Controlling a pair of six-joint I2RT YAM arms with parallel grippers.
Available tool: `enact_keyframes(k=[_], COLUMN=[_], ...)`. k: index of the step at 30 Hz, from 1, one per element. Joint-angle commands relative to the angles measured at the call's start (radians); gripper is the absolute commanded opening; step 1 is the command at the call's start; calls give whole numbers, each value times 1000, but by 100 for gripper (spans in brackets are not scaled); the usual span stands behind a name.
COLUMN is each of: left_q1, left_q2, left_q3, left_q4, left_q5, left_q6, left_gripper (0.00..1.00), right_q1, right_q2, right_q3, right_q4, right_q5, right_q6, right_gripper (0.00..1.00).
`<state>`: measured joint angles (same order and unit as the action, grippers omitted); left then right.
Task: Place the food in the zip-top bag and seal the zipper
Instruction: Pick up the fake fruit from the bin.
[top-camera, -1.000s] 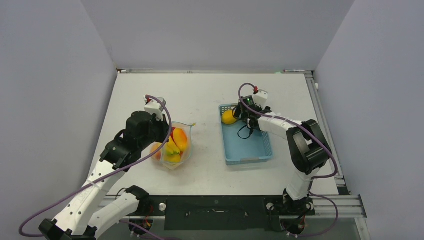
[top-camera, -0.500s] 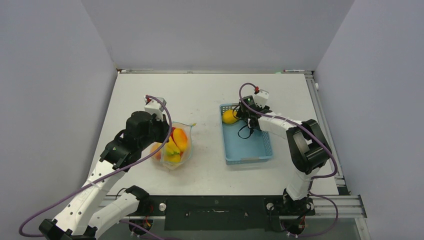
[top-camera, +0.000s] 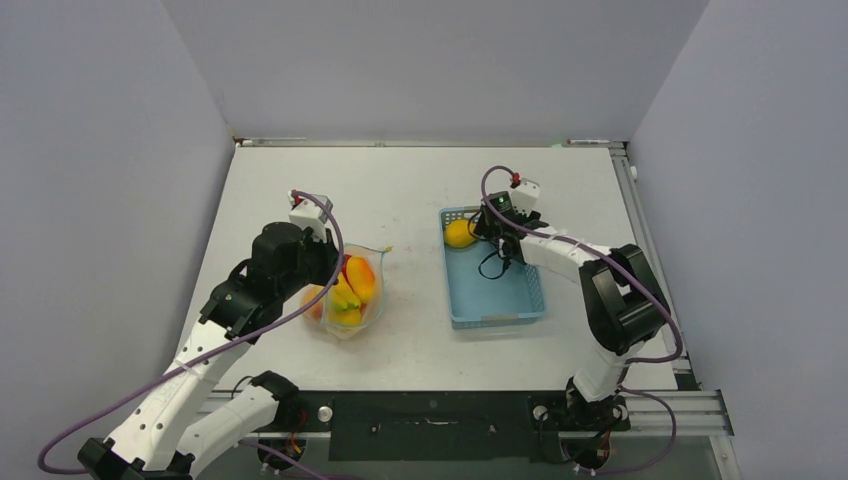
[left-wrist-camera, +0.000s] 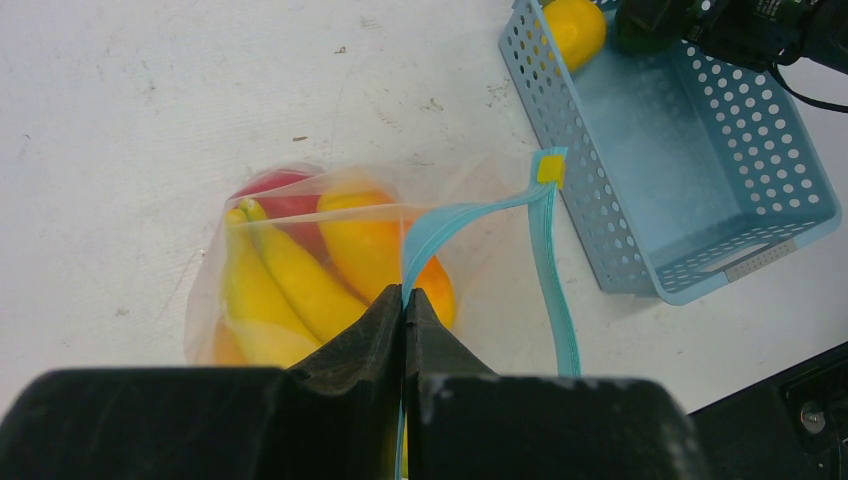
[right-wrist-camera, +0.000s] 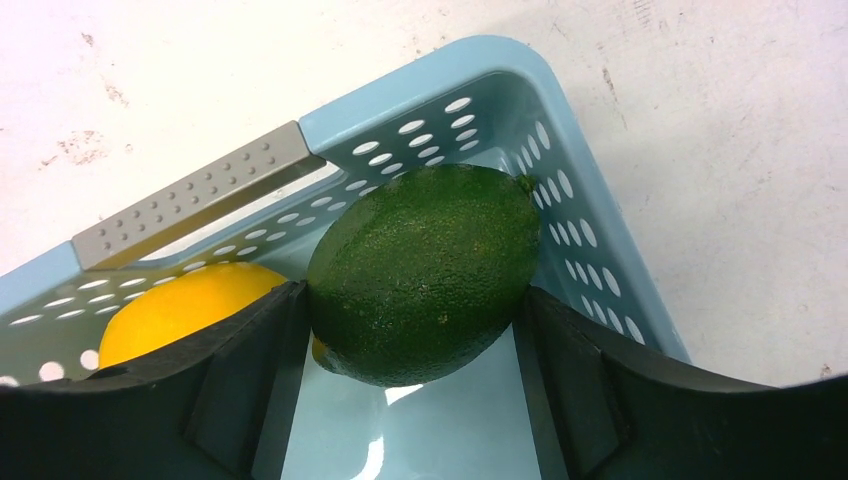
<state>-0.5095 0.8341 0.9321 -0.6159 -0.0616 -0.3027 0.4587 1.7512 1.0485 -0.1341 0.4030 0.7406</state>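
The clear zip-top bag (top-camera: 345, 295) lies left of centre with yellow bananas (left-wrist-camera: 290, 275), a red apple (left-wrist-camera: 275, 190) and an orange-yellow mango (left-wrist-camera: 365, 235) inside. Its mouth gapes. My left gripper (left-wrist-camera: 405, 295) is shut on the teal zipper (left-wrist-camera: 470, 210), pinching one side of the strip. In the far corner of the light-blue basket (right-wrist-camera: 420, 90), my right gripper (right-wrist-camera: 412, 293) is shut on a green lime (right-wrist-camera: 425, 270), with both fingers against its sides. A yellow-orange fruit (right-wrist-camera: 185, 305) sits beside the lime, behind the left finger.
The basket (top-camera: 500, 300) stands right of centre, and its near part holds nothing. The yellow slider tab (left-wrist-camera: 550, 168) at the zipper's end lies close to the basket's left wall (left-wrist-camera: 560, 130). Grey walls enclose the table on three sides.
My right gripper's jaws have closed in onto the lime, and that arm has shifted slightly. The left gripper and the bag have not moved.
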Motion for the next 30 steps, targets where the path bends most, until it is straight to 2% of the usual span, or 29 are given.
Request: enact_keyframes(k=[1,5,16,24,30], left_q1=[4,5,5,4,5], left_q2=[-16,-18,-21,-23,-24], left_q3=[25,25,22,21,20], left_q4=[34,34,34,32,33], left_q5=[17,11,-3,-18,-26], left_q6=[10,10,10,10,11], left_gripper=[0,0,0,0,0], right_q1=[4,21,158,236,288], right_q2=[-100,-154,-402,-550,-601], right_q3=[-23,-35,-61,-53,-39], right_q4=[31,18,-33,-38,-38], right_q5=[-14,-33,-16,-144,-284], right_q6=[-15,-39,-95,-146,-185], right_gripper=[9,5,5,5,5])
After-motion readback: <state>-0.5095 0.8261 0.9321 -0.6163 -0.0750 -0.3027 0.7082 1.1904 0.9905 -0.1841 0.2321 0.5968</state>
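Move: The avocado is already pinched in the right gripper, still down in the bin's far right corner. From this hand the zip-top bag lies about 25 cm left, 14 cm back and some 5 cm higher. The lemon sits roughly 7 cm to its left, level ahead and a touch lower; the bin's middle is about 7 cm back, 2 cm left and 3 cm lower. The left gripper holds the bag by its zipper, the bag's middle roughly 12 cm below it, 2 cm ahead and 1 cm left. Keep the right fingers closed on the avocado and lift it clear of the bin, about 19 cm up, starting nearly straight and then swinging back and left, some 10 and 9 cm, towards the bag. As you rise, tip the fingers up from their downward slant and turn the hand counter-clockwise roughly 25 degrees. ##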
